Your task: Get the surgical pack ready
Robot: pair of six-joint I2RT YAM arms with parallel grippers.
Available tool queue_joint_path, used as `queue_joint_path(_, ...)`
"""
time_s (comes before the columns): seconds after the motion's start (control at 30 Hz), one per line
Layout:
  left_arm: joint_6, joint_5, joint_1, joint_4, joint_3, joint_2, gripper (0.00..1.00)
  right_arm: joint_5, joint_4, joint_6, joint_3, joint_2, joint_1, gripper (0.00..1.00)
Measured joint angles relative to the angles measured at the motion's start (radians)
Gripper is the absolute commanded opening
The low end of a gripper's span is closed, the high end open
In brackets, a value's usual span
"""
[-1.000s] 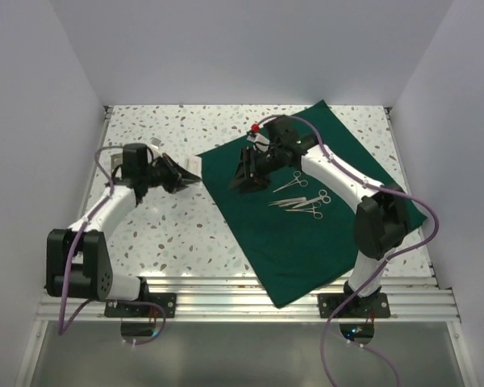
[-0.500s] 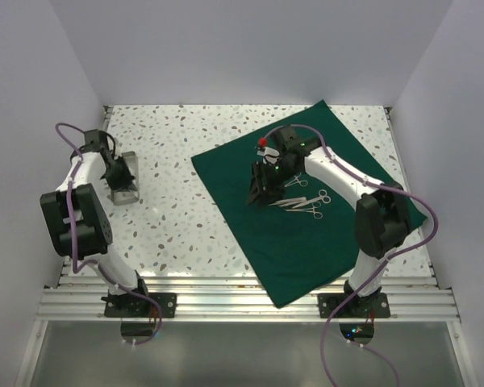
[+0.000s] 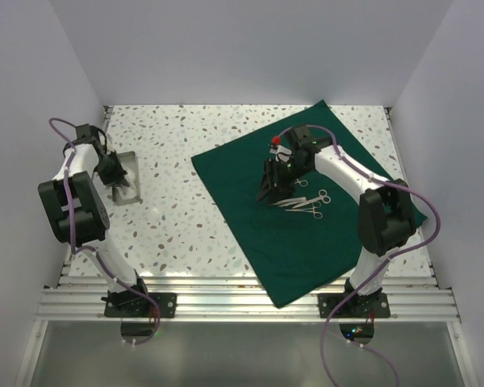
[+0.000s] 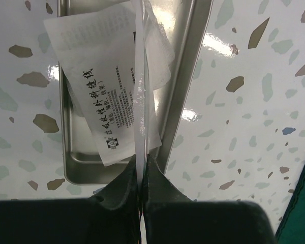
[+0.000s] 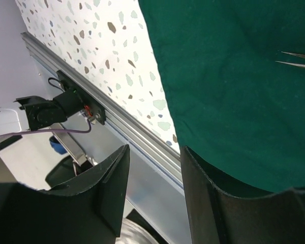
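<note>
The surgical pack's dark green drape (image 3: 306, 234) lies spread flat at the right, with silver instruments (image 3: 305, 203) on its middle. A small steel tray (image 3: 131, 196) stands at the far left. My left gripper (image 3: 113, 171) hangs over it. In the left wrist view my left gripper (image 4: 141, 163) is shut on the edge of a white packet (image 4: 141, 101), seen edge-on above the tray (image 4: 71, 168). A second printed packet (image 4: 114, 96) lies in the tray. My right gripper (image 3: 267, 192) is over the drape just left of the instruments. It stands open (image 5: 152, 175) with nothing between its fingers.
The speckled tabletop (image 3: 177, 218) lies between the tray and the drape. An aluminium rail (image 3: 242, 294) runs along the near edge, and white walls close in the left, back and right. Pointed instrument tips (image 5: 300, 58) show on the drape (image 5: 234, 76).
My left arm has swung left from beside the drape's corner to the tray, carrying the packet. My right gripper has shifted a little right, closer to the instruments.
</note>
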Motion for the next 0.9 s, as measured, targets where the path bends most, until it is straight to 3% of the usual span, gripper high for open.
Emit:
queue_joint_path(0.17, 0.0, 0.03, 0.002, -0.003, 0.031, 0.032, 0.0, -0.023, 0.002, -0.001, 0.0, 0.007, -0.004, 0.48)
queue_joint_path(0.27, -0.001, 0.047, 0.002, -0.005, 0.05, 0.059, 0.18, -0.036, 0.002, -0.002, 0.0, 0.016, -0.003, 0.48)
queue_joint_path(0.37, -0.017, 0.047, 0.002, -0.009, 0.052, 0.069, 0.44, -0.04, 0.002, -0.003, 0.0, 0.027, -0.003, 0.48)
queue_joint_path(0.47, -0.037, 0.031, 0.002, -0.013, 0.052, 0.064, 0.57, -0.041, 0.003, -0.003, 0.0, 0.031, -0.003, 0.48)
queue_joint_path(0.77, -0.104, -0.103, 0.002, -0.043, 0.052, -0.029, 0.61, -0.043, 0.009, -0.003, 0.0, 0.032, -0.003, 0.48)
queue_joint_path(0.9, -0.124, -0.158, 0.002, -0.05, 0.056, -0.049, 0.53, -0.043, 0.009, -0.003, 0.0, 0.032, -0.003, 0.48)
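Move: The tray under the left gripper, which holds the second suture pack on edge, is centred about 3 cm ahead, 1 cm left and 4 cm below. The first suture pack already lies in it, some 2 cm ahead and 2 cm left of the gripper; the green cloth's left corner is about 9 cm ahead and 21 cm right. From the right gripper, the tray is about 45 cm left, 10 cm ahead and 11 cm below. Ease the left gripper, still pinching the suture pack, about 1 cm forward and nearly 1 cm down into the tray, then open the fingers a little over halfway to let go of it. Lift clear by some 4 cm from the low point while drawing left and slightly back, turning the hand about 10 degrees counter-clockwise. ##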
